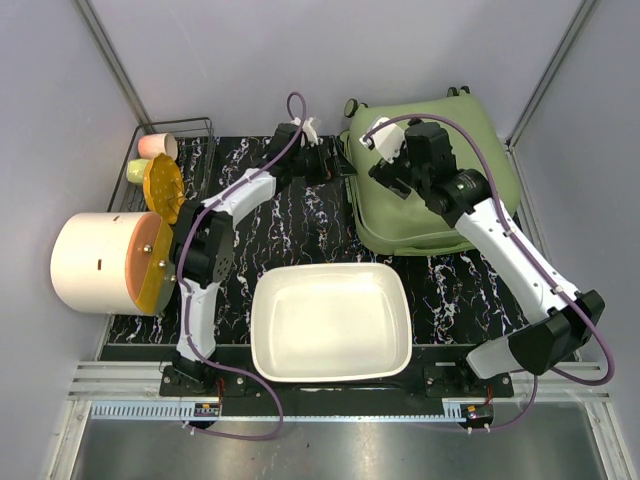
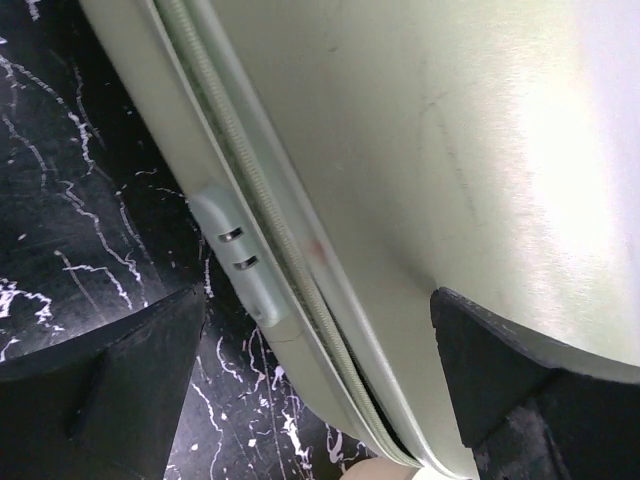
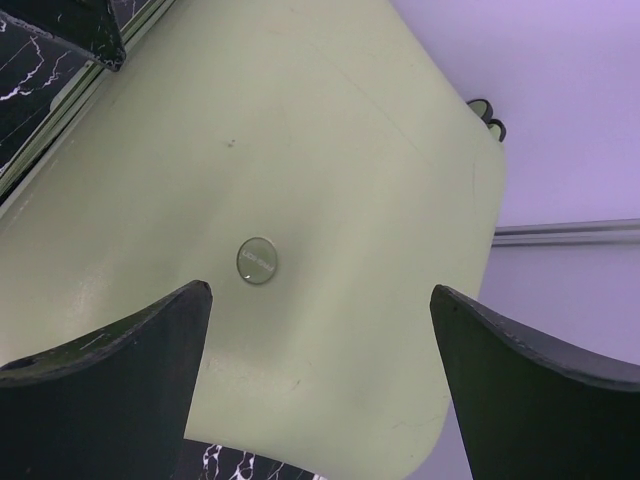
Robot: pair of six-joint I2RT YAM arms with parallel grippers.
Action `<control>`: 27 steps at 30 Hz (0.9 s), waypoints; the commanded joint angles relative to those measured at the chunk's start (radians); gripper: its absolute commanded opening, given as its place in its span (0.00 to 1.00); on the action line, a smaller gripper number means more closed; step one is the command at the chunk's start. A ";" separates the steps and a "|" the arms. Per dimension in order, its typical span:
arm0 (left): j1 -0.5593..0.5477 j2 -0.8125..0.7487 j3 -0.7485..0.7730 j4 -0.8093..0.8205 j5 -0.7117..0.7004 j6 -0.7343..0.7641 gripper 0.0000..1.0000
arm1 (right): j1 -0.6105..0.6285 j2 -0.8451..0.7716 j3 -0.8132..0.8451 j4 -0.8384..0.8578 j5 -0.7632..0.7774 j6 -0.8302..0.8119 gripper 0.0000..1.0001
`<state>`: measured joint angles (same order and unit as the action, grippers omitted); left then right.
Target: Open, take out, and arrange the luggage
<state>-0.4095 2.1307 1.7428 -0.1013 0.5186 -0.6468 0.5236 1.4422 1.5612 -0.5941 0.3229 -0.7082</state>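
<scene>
The luggage (image 1: 405,228) is an olive-green suitcase lying flat at the back right of the black marbled mat, lid shut, small wheels (image 3: 487,115) at its far corner. My left gripper (image 1: 338,165) is open at its left edge. In the left wrist view its fingers (image 2: 100,390) straddle the zipper seam (image 2: 262,215) and a pale lock block (image 2: 240,265), and a thin dark gap shows along the seam lower down. My right gripper (image 1: 392,172) hovers open over the lid (image 3: 330,150), near a round badge (image 3: 258,261). Nothing is held.
A white rectangular bin (image 1: 385,352) sits at the front centre between the arm bases. At the left stand a wire rack (image 1: 205,150) with cups and an orange plate, and a white cylinder (image 1: 95,260) lying on its side. Walls close in behind the suitcase.
</scene>
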 commanded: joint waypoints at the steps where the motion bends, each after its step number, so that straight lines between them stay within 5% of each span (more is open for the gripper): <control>1: 0.009 0.018 -0.019 0.048 -0.054 -0.007 0.99 | 0.000 0.009 0.045 -0.010 -0.021 0.027 1.00; 27: -0.023 0.169 0.096 0.045 -0.026 0.021 0.94 | 0.000 0.024 0.034 -0.010 -0.042 -0.002 1.00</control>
<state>-0.3962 2.2791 1.7805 -0.1116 0.5030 -0.6441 0.5236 1.4685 1.5646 -0.6186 0.2939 -0.7029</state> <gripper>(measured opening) 0.947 0.994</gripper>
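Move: The left hand hangs open beside the luggage's left flank. The zipped seam it goes for is about 4 cm to its right, 1 cm ahead and roughly 8 cm below, and the grey lock is some 5 cm right, 2 cm ahead and 10 cm below. The luggage's middle lies about 21 cm right, level fore-and-aft and 6 cm below. From the right hand, above the lid, the seam is roughly 7 cm ahead, 9 cm left and 24 cm below. Downward, almost straight, the left hand sinks about 7 cm beside the closed luggage, easing slightly forward and tipping its fingers down some 5 degrees. The fingers stay wide open, and the right-hand finger comes up against the zipped seam beside the lock, where the hand stops. The right hand hovers open over the lid, settling a centimetre or so. ##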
